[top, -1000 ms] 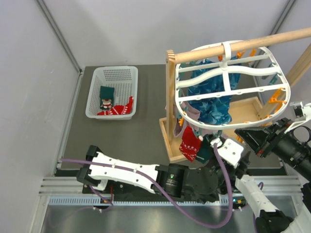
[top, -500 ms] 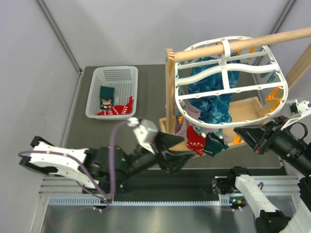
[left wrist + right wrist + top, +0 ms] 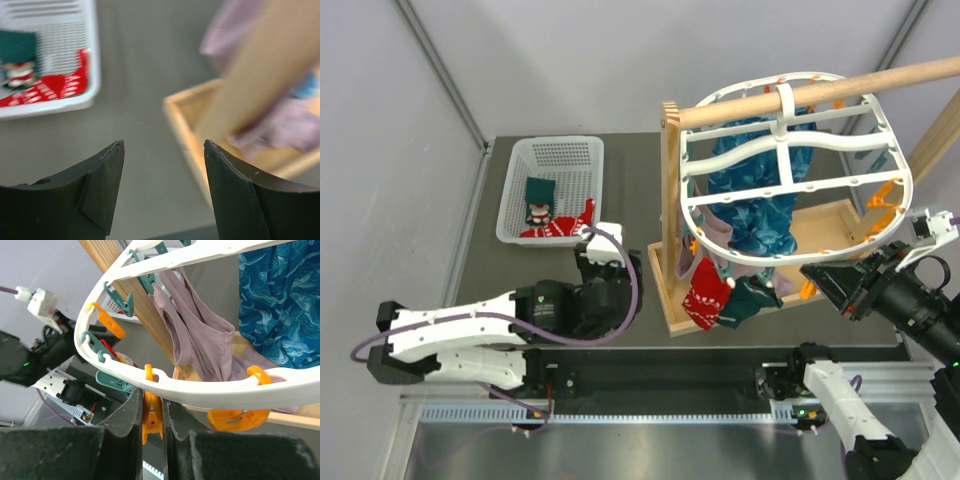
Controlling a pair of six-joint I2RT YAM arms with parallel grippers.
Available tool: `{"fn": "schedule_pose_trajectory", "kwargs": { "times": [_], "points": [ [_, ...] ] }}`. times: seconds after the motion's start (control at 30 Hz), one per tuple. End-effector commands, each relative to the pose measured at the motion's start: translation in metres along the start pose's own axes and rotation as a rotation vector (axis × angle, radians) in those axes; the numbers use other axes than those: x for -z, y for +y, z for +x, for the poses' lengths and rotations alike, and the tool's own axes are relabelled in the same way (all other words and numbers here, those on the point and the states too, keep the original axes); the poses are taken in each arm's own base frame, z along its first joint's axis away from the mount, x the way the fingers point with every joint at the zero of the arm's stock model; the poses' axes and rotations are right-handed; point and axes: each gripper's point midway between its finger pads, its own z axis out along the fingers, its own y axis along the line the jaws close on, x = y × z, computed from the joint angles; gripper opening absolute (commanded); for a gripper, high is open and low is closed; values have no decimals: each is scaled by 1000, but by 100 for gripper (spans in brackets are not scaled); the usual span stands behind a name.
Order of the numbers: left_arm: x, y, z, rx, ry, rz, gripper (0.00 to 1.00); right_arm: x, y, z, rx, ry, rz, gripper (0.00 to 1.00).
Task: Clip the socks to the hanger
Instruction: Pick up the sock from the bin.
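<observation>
The white hanger (image 3: pixel 770 261) hangs from a wooden rod. A red sock (image 3: pixel 705 300) and a dark green sock (image 3: pixel 750 300) hang side by side at its near-left rim. More socks lie in the basket: a green one (image 3: pixel 537 200) (image 3: pixel 17 47) and a red one (image 3: pixel 560 227) (image 3: pixel 47 89). My left gripper (image 3: pixel 610 285) (image 3: pixel 163 150) is open and empty, well above the table between basket and stand. My right gripper (image 3: pixel 817 274) (image 3: pixel 152 405) is shut on an orange clip (image 3: pixel 153 421) under the hanger's rim (image 3: pixel 200 385).
The white perforated basket (image 3: pixel 550 150) (image 3: pixel 94 75) stands at the back left. The wooden stand has a post (image 3: pixel 670 190), a rod (image 3: pixel 840 88) and a tray (image 3: pixel 825 225) (image 3: pixel 182 127). A teal-blue cloth (image 3: pixel 760 200) and a mauve cloth (image 3: pixel 195 335) hang from the hanger.
My left arm has pulled back from under the hanger and swung left toward the basket, its gripper opening. The green sock stays hanging beside the red one. The right gripper has held still.
</observation>
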Motion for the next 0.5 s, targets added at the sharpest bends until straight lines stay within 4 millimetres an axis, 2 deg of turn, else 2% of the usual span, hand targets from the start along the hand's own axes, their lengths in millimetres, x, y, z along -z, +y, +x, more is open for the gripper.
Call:
{"fn": "schedule_pose_trajectory", "kwargs": {
  "times": [0.0,0.1,0.13,0.17,0.2,0.3,0.33,0.4,0.43,0.47],
  "points": [
    [-13,52,4,60,-20,-182,70,6,-7,30,-38,111,27,0],
    [-24,81,5,137,-47,-272,70,5,-7,32,-36,114,23,0],
    [-32,99,4,171,-53,-329,70,5,-7,32,-39,114,22,0],
    [-37,109,8,186,-37,-336,69,5,-6,31,-39,116,16,0],
    [-49,109,-1,201,-49,-311,68,5,-5,31,-37,113,12,0],
    [-88,143,1,239,70,-346,66,4,-5,30,-37,116,6,0],
    [-105,164,9,255,134,-391,66,4,-6,31,-35,116,8,0],
    [-125,181,-1,263,150,-403,67,5,-6,32,-33,119,9,0],
    [-143,197,10,290,215,-412,69,5,-6,33,-36,123,8,0],
    [-152,201,-1,311,211,-402,69,4,-7,34,-35,125,9,0]
  ]
}}
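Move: The red sock in the bin lies some 27 cm ahead of the empty left hand, about 19 cm to its left and 27 cm below. Its neighbour there, the green sock, is roughly 7 cm farther out and 6 cm more to the left; the stand's wooden post rises about 11 cm ahead of the hand and 12 cm to its right. From the right hand, the bin's red sock is some 36 cm ahead, 54 cm left and 42 cm down. The left hand sweeps diagonally left and forward, about 16 cm each way, sinking some 7 cm as it leaves the stand's post and heads for the bin, its open fingers touching nothing. On the way it turns about 35 degrees counter-clockwise and tips its fingers farther down to face the red sock, while the right hand stays put with its fingers still shut on the orange clip at the hanger's rim. ##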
